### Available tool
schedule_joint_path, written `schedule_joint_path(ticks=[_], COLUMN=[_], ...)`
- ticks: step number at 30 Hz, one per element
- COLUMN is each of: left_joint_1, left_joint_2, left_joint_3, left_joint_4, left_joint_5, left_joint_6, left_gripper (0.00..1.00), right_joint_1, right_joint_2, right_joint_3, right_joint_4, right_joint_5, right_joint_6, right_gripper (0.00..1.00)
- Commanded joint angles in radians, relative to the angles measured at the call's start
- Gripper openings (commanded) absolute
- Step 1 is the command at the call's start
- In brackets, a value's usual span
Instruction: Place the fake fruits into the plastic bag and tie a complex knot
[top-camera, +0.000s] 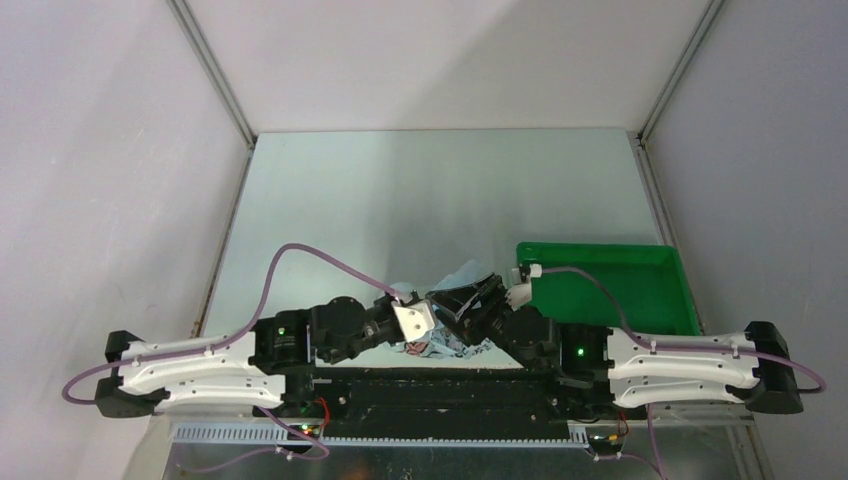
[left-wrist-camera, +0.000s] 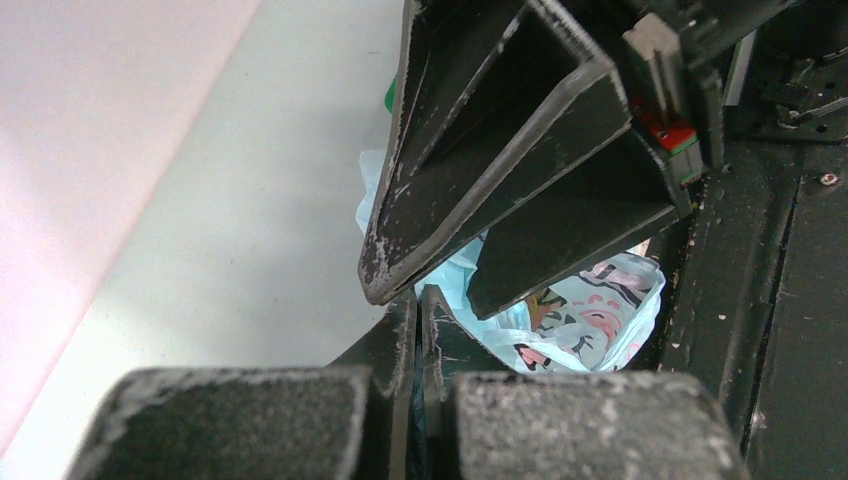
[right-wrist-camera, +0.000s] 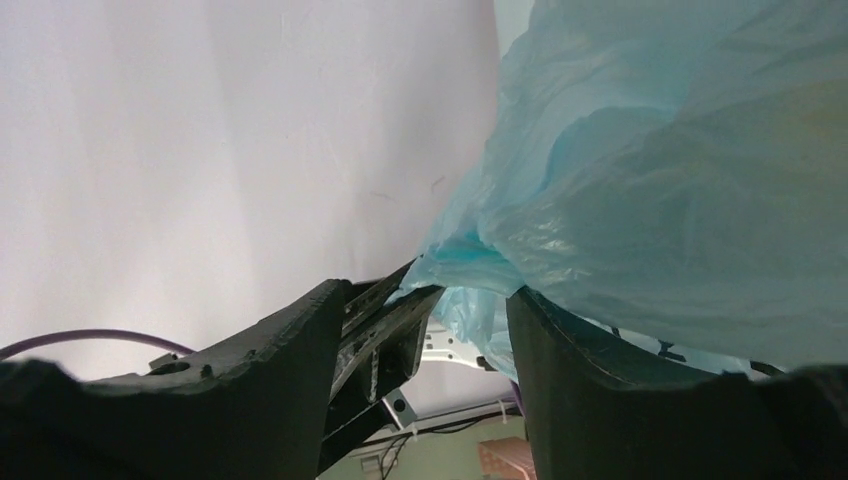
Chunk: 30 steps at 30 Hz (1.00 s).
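Observation:
The light-blue plastic bag (top-camera: 440, 347) lies crumpled at the table's near edge, between the two arms. Its pink-and-dark print (left-wrist-camera: 590, 322) faces the left wrist camera. My left gripper (left-wrist-camera: 418, 300) is shut on a thin fold of the bag. My right gripper (right-wrist-camera: 428, 292) is open, its jaws standing either side of the left gripper's tips and the pinched strand of bag (right-wrist-camera: 455, 255). The right gripper's black fingers (left-wrist-camera: 500, 150) loom over the left gripper in the left wrist view. The bag's bulk (right-wrist-camera: 680, 180) bulges above the right finger. The fake fruits are hidden.
A rigid green tray (top-camera: 612, 290) stands at the right, just beyond the right arm. The pale table (top-camera: 430, 190) stretches away behind the bag to grey walls. The arms' black base rail (top-camera: 450, 390) runs along the near edge right under the bag.

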Motion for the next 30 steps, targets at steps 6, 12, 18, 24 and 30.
schedule_joint_path(ticks=[6,12,18,24,30], left_joint_1=[-0.038,-0.057,-0.065,-0.066,-0.066], left_joint_2=[-0.001,-0.009,-0.001,0.015,0.027], left_joint_3=[-0.005,-0.014,-0.017,-0.011,0.023], left_joint_4=[0.039,0.03,0.017,0.003,-0.025], left_joint_5=[-0.022,0.006,0.042,0.063,0.047], left_joint_6=[0.041,0.055,0.055,0.055,0.045], left_gripper=[0.0,0.0,0.0,0.0,0.02], right_joint_1=[-0.028,-0.067,-0.098,-0.119,-0.132], right_joint_2=[0.047,0.075,0.093,0.106,0.103], right_joint_3=[0.032,0.032,0.032,0.032,0.031], right_joint_4=[0.01,0.042,0.081,0.136,0.158], right_joint_5=[0.035,0.005,-0.026,-0.059,-0.084], right_joint_6=[0.061,0.044,0.012,-0.041,-0.094], right_gripper=[0.62,0.55,0.48,0.34,0.0])
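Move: The gathered neck of the plastic bag runs between the right hand's half-open fingers, about 2 cm ahead of their midpoint, 1 cm to the left and 2 cm lower. The left fingertips, already holding the bag's end, are roughly 4 cm left and 1 cm ahead of the right hand. The fruit-filled bag body is about 16 cm below it, 4 cm ahead and 2 cm left. From the left hand the neck is about 3 cm right, 1 cm ahead and 2 cm below. Forward and down, with a slight drift left, the right hand slips about 3.5 cm along the bag's neck beside the left fingertips, its fingers closing from about two-thirds open to nearly shut around the gathered plastic. The left hand keeps its pinch on the bag's end and eases back, also right and down, about 2 cm in all, turning slightly clockwise. ##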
